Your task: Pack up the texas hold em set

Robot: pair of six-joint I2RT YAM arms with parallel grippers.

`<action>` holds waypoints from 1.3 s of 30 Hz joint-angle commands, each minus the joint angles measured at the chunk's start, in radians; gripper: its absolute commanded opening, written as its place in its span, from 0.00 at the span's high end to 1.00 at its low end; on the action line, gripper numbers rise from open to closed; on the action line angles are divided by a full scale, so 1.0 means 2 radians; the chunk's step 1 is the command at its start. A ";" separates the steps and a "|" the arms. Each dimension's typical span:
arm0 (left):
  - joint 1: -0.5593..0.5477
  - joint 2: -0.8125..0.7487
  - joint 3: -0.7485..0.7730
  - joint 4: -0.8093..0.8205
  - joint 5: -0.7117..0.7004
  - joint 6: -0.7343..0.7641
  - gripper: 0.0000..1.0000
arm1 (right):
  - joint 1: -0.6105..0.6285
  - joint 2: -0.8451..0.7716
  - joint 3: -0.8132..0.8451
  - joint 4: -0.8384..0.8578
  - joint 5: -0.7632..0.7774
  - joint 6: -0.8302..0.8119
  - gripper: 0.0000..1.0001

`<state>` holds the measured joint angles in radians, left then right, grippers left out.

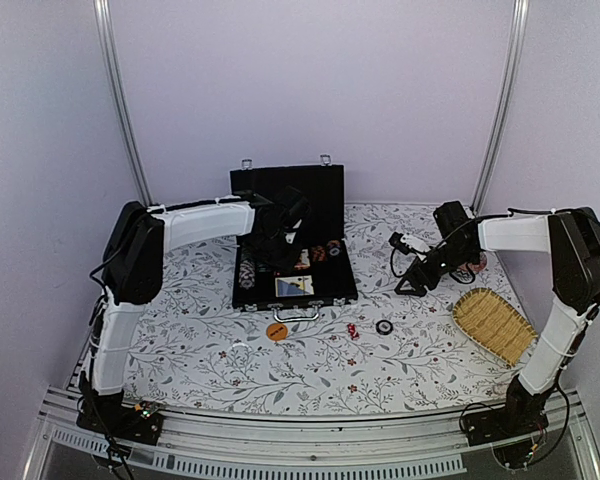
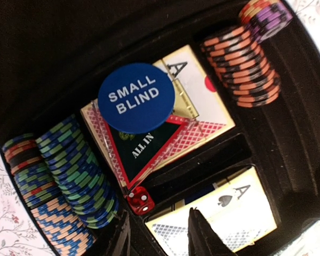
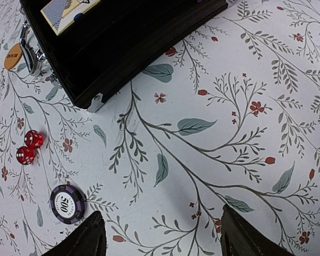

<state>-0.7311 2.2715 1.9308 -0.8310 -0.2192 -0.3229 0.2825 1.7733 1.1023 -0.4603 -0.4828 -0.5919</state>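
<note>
The black case (image 1: 346, 268) lies open mid-table with its lid up. My left gripper (image 1: 288, 238) hovers inside it, open and empty (image 2: 157, 241). Below it lie a blue "SMALL BLIND" disc (image 2: 136, 97), an "ALL IN" triangle (image 2: 144, 145), a red die (image 2: 138, 200), ace cards (image 2: 224, 210) and chip stacks (image 2: 74, 170) (image 2: 244, 66). On the cloth in front of the case lie an orange disc (image 1: 277, 331), two red dice (image 1: 352, 331) (image 3: 30, 147) and a purple 500 chip (image 1: 384, 327) (image 3: 68, 204). My right gripper (image 1: 412, 280) is open and empty above bare cloth (image 3: 160, 242).
A woven yellow basket (image 1: 493, 325) sits at the right front. A red patterned dish (image 1: 472, 268) is partly hidden behind the right arm. The case's front corner (image 3: 96, 101) and silver handle (image 1: 296, 313) face the arms.
</note>
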 commanded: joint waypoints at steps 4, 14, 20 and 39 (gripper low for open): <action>0.006 0.029 -0.003 -0.017 0.002 -0.006 0.65 | 0.000 0.008 0.012 -0.006 -0.009 -0.004 0.26; 0.000 0.037 -0.004 -0.003 0.047 -0.003 0.72 | 0.000 0.012 0.014 -0.008 -0.009 -0.005 0.26; 0.001 0.043 -0.005 0.004 0.026 -0.003 0.72 | 0.001 0.013 0.014 -0.009 -0.009 -0.005 0.26; 0.018 0.066 0.006 0.020 -0.012 -0.008 0.92 | 0.001 0.019 0.016 -0.011 -0.009 -0.005 0.26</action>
<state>-0.7136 2.3589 1.9442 -0.7994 -0.2054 -0.3367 0.2825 1.7893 1.1065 -0.4717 -0.4843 -0.5922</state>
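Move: Inside the open case, the red die lies about 4 cm below the left hand, roughly 1 cm ahead and 1 cm to its left. Ahead of that hand, the small blind disc is some 7 cm out and 2 cm right, and the blue-green chips 5 cm out and 4 cm left. The front card deck sits 3 cm back and 3 cm right, all 3–4 cm lower. From the right hand the die is roughly 8 cm ahead, 32 cm left and 4 cm below. Sinking about 3 cm towards the red die in the gap between the two card decks, the left hand eases back 1 cm, pauses, then goes forward about 1.5 cm and a touch lower. Its part-open fingers narrow step by step until they close in on both sides of the die, the wrist hardly tilting. ##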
